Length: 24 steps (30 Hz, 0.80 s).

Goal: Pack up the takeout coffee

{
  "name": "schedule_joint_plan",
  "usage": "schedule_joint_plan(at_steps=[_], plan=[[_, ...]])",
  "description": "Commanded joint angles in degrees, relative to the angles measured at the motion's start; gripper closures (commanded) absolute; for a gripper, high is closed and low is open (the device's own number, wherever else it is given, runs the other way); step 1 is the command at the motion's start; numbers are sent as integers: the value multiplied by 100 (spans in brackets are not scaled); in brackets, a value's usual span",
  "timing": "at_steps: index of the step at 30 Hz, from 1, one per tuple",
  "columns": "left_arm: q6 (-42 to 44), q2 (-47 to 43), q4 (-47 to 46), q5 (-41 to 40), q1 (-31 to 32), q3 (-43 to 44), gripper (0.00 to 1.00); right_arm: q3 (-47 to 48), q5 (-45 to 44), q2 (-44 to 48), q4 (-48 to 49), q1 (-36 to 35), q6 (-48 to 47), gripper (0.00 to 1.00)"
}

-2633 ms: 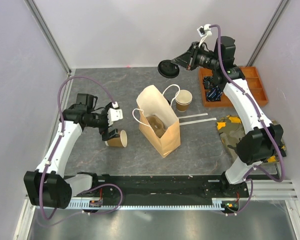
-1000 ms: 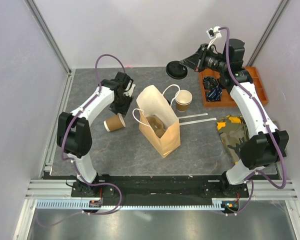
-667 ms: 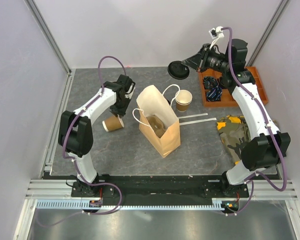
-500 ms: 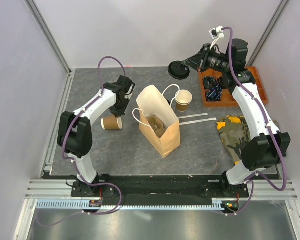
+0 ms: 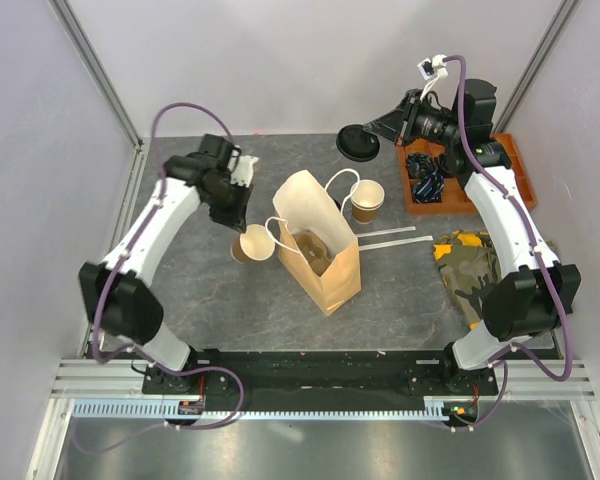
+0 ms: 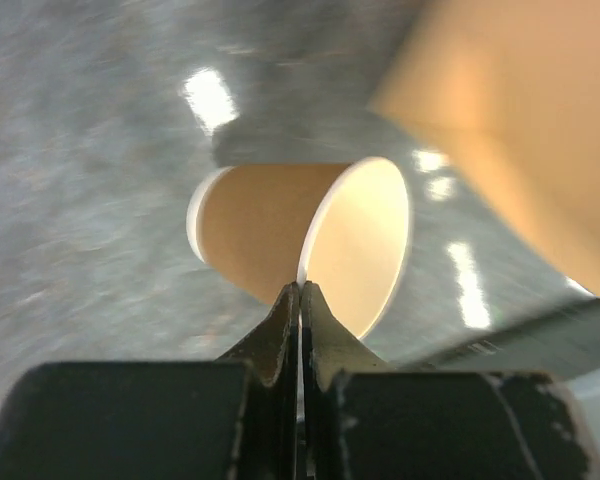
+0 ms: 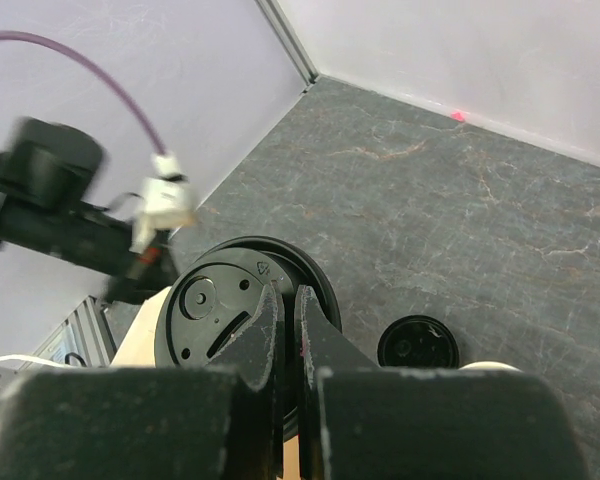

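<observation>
My left gripper (image 5: 244, 231) is shut on the rim of a tan paper cup (image 5: 252, 244) with a white inside, held tilted just left of the tall paper bag (image 5: 320, 255). In the left wrist view the fingertips pinch the cup's rim (image 6: 301, 290); the cup (image 6: 270, 235) points its mouth to the right. My right gripper (image 5: 373, 134) is shut on a round black lid (image 5: 357, 143), held in the air behind the bag; it also shows in the right wrist view (image 7: 215, 310). A second cup (image 5: 367, 200) stands upright behind the bag. Another black lid (image 7: 418, 343) lies on the table.
A brown pulp carrier (image 5: 311, 250) sits inside the open bag. A red tray (image 5: 500, 165) with dark items stands at the back right. A camouflage cloth (image 5: 467, 262) lies at the right. Two white strips (image 5: 390, 238) lie right of the bag.
My left gripper has carried the cup from left of the bag to right beside the bag's left edge, and the arm has swung outward. The right gripper with the lid has barely moved.
</observation>
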<state>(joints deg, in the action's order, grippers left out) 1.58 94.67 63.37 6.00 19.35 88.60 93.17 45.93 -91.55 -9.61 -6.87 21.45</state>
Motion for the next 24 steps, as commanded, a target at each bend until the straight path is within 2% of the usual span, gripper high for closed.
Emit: schedule_joint_plan(at_steps=[1,2,3,9,15,17,21,24], plan=[[542,-573,859,2929,-659,-95,98,79,232,-38,398,28,69,100],[727,-521,930,3916,-1009,-454,98,70,249,-65,416,28,104,100],[868,-433,966,4187,-1152,-614,98,79,258,-82,433,20,113,100],[1634,-125,571,5094,-1338,-1230,98,88,267,-91,477,28,193,100],[2065,139,229,4955,-1487,-1547,98,132,258,-39,407,28,131,100],[2048,191,219,4832,-1548,-1574,93,123,232,-12,354,28,114,100],[1986,148,132,4577,-1575,-1617,67,114,206,23,328,19,96,100],[1977,156,70,4305,-1575,-1732,60,123,197,5,328,28,70,100]])
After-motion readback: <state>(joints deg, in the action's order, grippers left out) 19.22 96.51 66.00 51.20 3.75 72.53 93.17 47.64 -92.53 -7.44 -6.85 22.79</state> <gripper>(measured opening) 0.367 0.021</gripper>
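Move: The left hand already pinches the rim of the tilted paper cup. The cup's middle is about 2 cm back, 2 cm right and 4 cm below. The bare table spot for the cup lies some 9 cm back, 5 cm right and 12 cm down. The paper bag's middle is about 17 cm right, 4 cm back and 2 cm lower. From the right hand, the spot is roughly 20 cm back, 23 cm left and 34 cm below. Left hand carries the rim-pinched cup back about 7 cm, rolling some 40 degrees to upright it, then opens partway. ##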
